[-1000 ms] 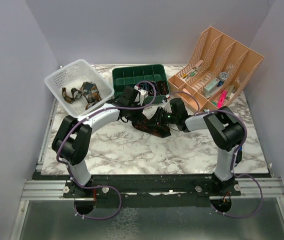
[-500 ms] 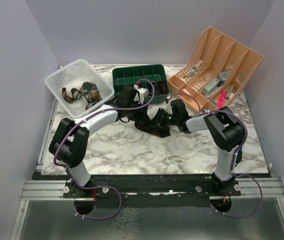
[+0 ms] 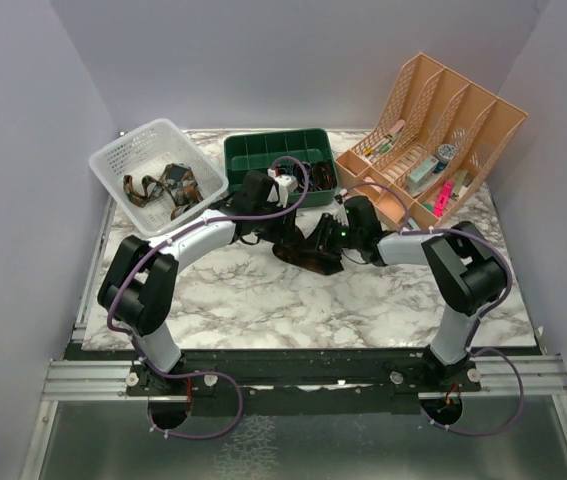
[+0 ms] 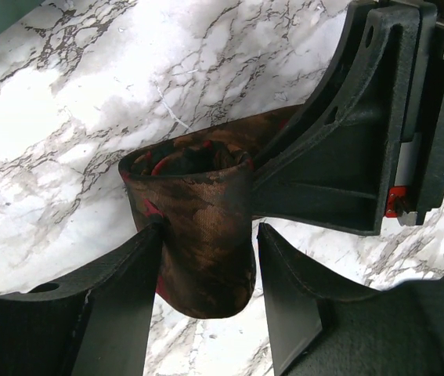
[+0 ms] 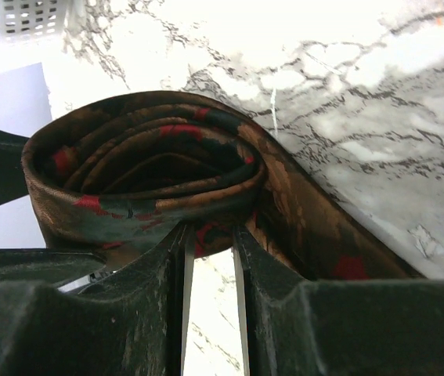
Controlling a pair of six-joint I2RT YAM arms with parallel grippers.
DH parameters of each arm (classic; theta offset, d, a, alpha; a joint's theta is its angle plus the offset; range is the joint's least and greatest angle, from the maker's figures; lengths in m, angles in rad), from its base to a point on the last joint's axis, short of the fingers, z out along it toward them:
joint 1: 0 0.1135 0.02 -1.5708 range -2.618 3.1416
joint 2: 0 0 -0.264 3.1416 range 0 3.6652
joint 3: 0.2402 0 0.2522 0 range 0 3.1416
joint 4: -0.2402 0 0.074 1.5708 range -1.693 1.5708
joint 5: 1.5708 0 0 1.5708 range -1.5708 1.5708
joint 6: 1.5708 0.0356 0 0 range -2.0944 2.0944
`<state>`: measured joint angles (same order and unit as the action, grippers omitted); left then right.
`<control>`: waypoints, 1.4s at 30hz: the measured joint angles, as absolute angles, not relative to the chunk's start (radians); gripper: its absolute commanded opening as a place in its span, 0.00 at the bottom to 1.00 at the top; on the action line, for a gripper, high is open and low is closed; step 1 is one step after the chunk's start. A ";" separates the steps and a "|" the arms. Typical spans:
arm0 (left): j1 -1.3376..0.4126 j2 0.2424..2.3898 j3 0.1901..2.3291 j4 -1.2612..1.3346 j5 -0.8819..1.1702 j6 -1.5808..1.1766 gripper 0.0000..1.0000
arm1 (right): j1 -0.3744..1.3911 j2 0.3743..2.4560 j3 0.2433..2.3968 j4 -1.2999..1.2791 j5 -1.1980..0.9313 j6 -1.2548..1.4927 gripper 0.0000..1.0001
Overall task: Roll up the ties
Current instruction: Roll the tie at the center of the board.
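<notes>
One tie [image 3: 308, 252], dark brown with red flecks, lies rolled into a coil mid-table between both arms. In the left wrist view the roll [image 4: 198, 204] stands between the fingers of my left gripper [image 4: 207, 231], which is open: the left finger touches the fabric and the right finger stands apart from it. The right gripper's black body [image 4: 347, 157] presses in from the right. In the right wrist view the coil [image 5: 143, 172] sits at the tips of my right gripper [image 5: 210, 229], whose narrow jaws hold a fold of its edge. The tie's loose tail [image 5: 323, 235] runs off to the lower right.
A white basket [image 3: 113, 165] at the back left holds more ties [image 3: 163, 188]. A green compartment tray [image 3: 263, 155] stands behind the grippers, and a peach file organiser [image 3: 433, 130] with small items is at the back right. Purple cables [image 3: 298, 185] loop over the arms.
My left gripper has opened off the roll and shifted slightly. The right arm's elbow has swung to the right. The roll stays between the two grippers.
</notes>
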<state>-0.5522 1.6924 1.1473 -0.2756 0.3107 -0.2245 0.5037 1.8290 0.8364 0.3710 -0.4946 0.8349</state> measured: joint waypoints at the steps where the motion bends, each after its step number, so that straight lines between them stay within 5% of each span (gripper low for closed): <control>1: -0.552 1.692 1.147 -0.275 0.313 -0.224 0.53 | 0.504 1.822 0.836 0.355 -0.487 0.831 0.32; 42: -0.744 1.752 1.224 -0.262 0.329 -0.246 0.51 | 0.398 1.306 0.627 -0.160 -0.016 0.651 0.31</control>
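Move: The tie's roll is already held between the left fingertips; the tie's loose end lies flat about 11 cm right, 6 cm back and 6 cm below this hand. From the right hand, whose fingertips are close against the roll's right side, the roll is about 4 cm left and level front to back, and the loose end some 6 cm right, 5 back and 3 below. The green tray stands roughly 18 cm ahead and 3 left of the left hand. The rolled part of the tie stays gripped in the left fingers, which carry it right about 8 cm and back some 5 cm, rising slightly midway and turning about 10 degrees clockwise. The right hand leaves the roll's side, sweeping some 15 cm right and a little back, past the tail's length, dipping late and lifting again; its wrist swings to point the barely open fingers more steeply down over the loose end. ##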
